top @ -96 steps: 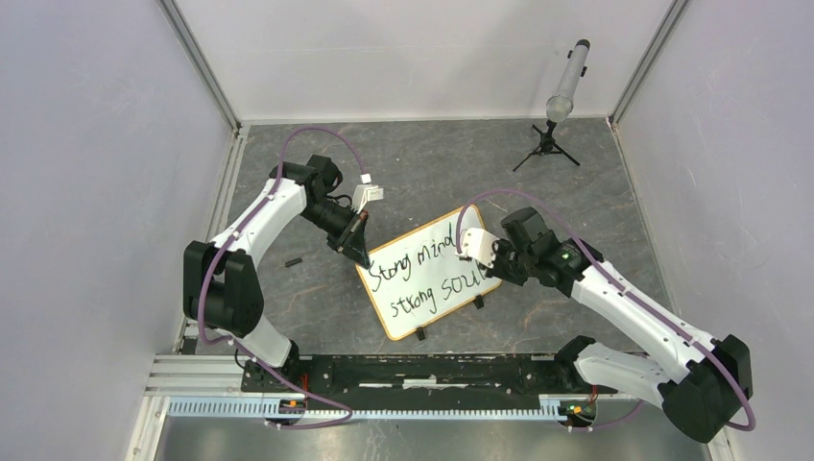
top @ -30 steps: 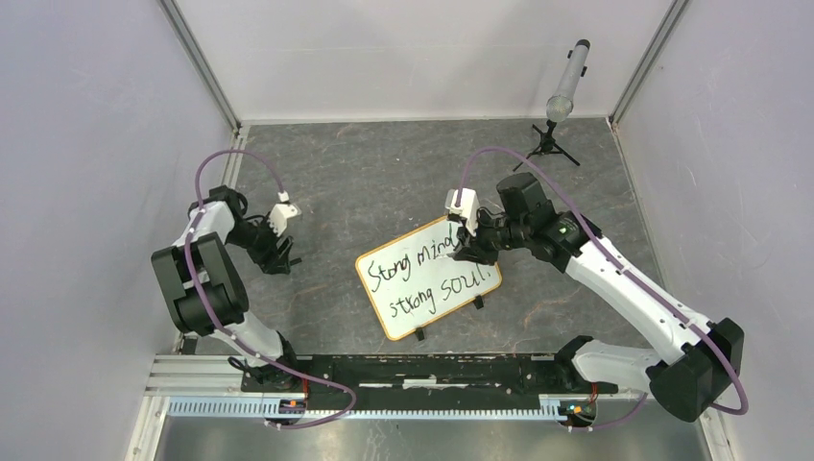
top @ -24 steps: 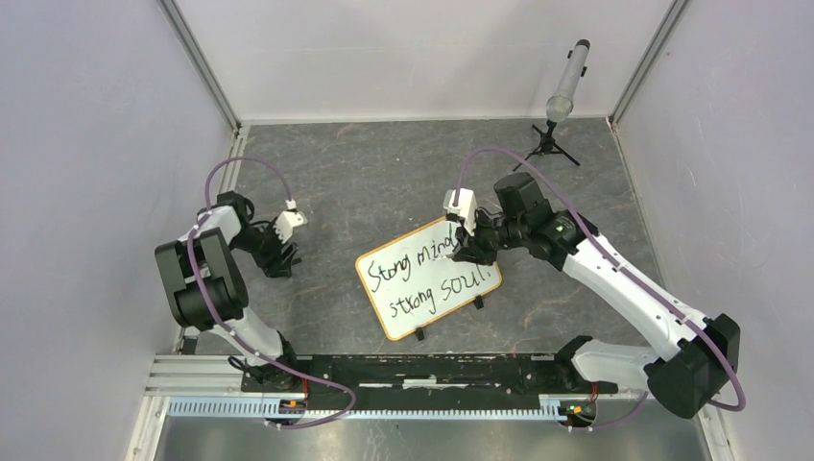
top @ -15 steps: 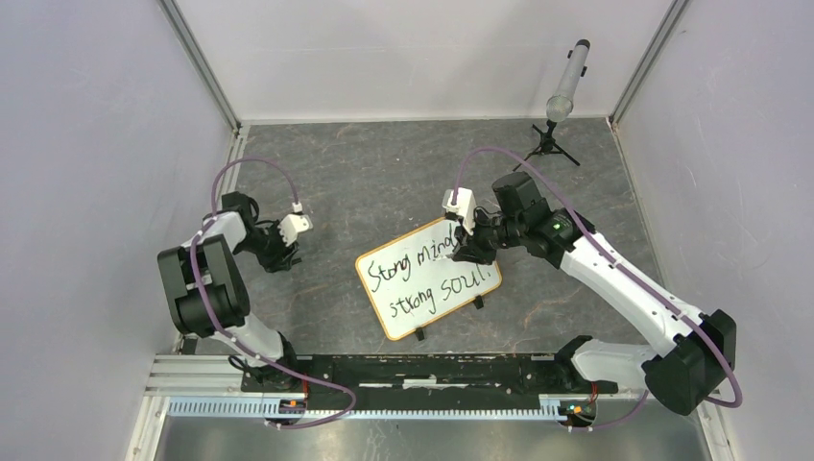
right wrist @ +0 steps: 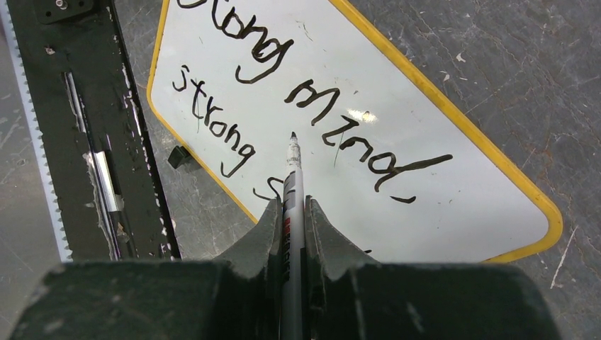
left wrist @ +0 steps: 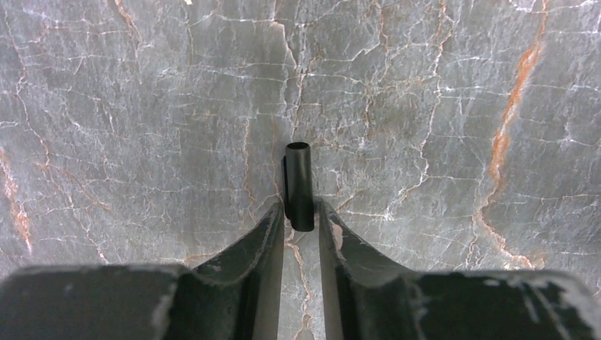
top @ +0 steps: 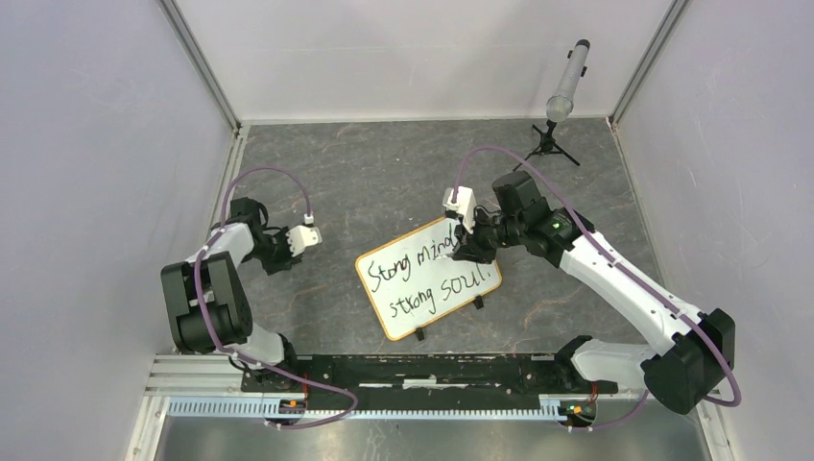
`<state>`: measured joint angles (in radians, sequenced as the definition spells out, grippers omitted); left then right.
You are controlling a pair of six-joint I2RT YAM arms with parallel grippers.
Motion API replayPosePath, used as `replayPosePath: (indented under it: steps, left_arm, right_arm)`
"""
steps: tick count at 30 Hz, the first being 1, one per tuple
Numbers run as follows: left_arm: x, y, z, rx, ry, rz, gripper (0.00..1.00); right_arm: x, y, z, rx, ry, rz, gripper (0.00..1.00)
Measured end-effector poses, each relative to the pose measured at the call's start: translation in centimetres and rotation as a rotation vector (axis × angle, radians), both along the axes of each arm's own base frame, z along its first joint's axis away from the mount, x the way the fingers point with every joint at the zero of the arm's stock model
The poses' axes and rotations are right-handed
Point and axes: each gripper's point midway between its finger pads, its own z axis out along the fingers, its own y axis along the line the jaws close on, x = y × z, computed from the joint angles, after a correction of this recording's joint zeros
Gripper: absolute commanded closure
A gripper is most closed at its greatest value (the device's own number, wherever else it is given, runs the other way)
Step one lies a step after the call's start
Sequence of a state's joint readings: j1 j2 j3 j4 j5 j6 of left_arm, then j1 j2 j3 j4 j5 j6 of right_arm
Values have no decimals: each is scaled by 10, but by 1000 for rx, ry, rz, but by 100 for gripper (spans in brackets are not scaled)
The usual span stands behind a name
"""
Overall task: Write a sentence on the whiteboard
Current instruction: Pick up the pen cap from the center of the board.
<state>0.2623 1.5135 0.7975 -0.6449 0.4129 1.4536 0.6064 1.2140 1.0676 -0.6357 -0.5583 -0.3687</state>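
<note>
The whiteboard (top: pixel 413 317) lies tilted on the grey stone table and reads "Strong mind, strong soul." in black. My right gripper (top: pixel 471 252) hovers over its upper right part, shut on a white marker (right wrist: pixel 291 170). The marker's tip points down just above the board (right wrist: pixel 461 205), between "mind" and "strong". My left gripper (top: pixel 285 255) is low on the table to the left of the board. In the left wrist view its fingers (left wrist: pixel 273 227) are closing on both sides of the near end of a small black marker cap (left wrist: pixel 298 177) lying on the table.
A telescope on a small tripod (top: pixel 564 91) stands at the back right. A black rail (top: pixel 422 370) runs along the near edge, close to the board's lower corner (right wrist: pixel 92 142). Plain walls enclose the table on three sides.
My left arm left the board's upper left corner, swung left and down to the cap, and its jaws opened and began to close around it. My right gripper lifted the marker slightly toward the board's upper edge.
</note>
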Motion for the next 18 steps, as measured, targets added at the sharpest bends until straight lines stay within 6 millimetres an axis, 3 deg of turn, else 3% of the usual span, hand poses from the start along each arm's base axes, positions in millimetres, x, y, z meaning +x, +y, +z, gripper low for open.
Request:
replayPosePath:
  steps: [5, 11, 14, 18]
  left_arm:
    - [-1, -2, 0, 10, 5, -16, 95]
    - [-16, -10, 9, -28, 59, -5, 98]
    - [-20, -18, 38, -69, 58, 27, 98]
    - [2, -26, 106, -106, -68, 60, 98]
  right_arm:
    - [1, 1, 2, 5, -2, -2, 100]
    - [4, 3, 8, 22, -16, -5, 100]
    - [6, 4, 12, 38, -18, -13, 100]
    - [13, 9, 28, 92, -31, -25, 100]
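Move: The pen cap lies on the table already between the left hand's open fingers, its middle about 2 cm to their right, 1 cm ahead and level with the pads. The whiteboard's middle is some 42 cm to the left hand's right and 3 cm nearer the base. From the right hand, which still holds the pen over the board, the cap lies roughly 48 cm to the left, 5 cm ahead and 18 cm below. Left fingers pinch the pen cap and lift it some 10 cm; the pen hand rises about 3 cm. ##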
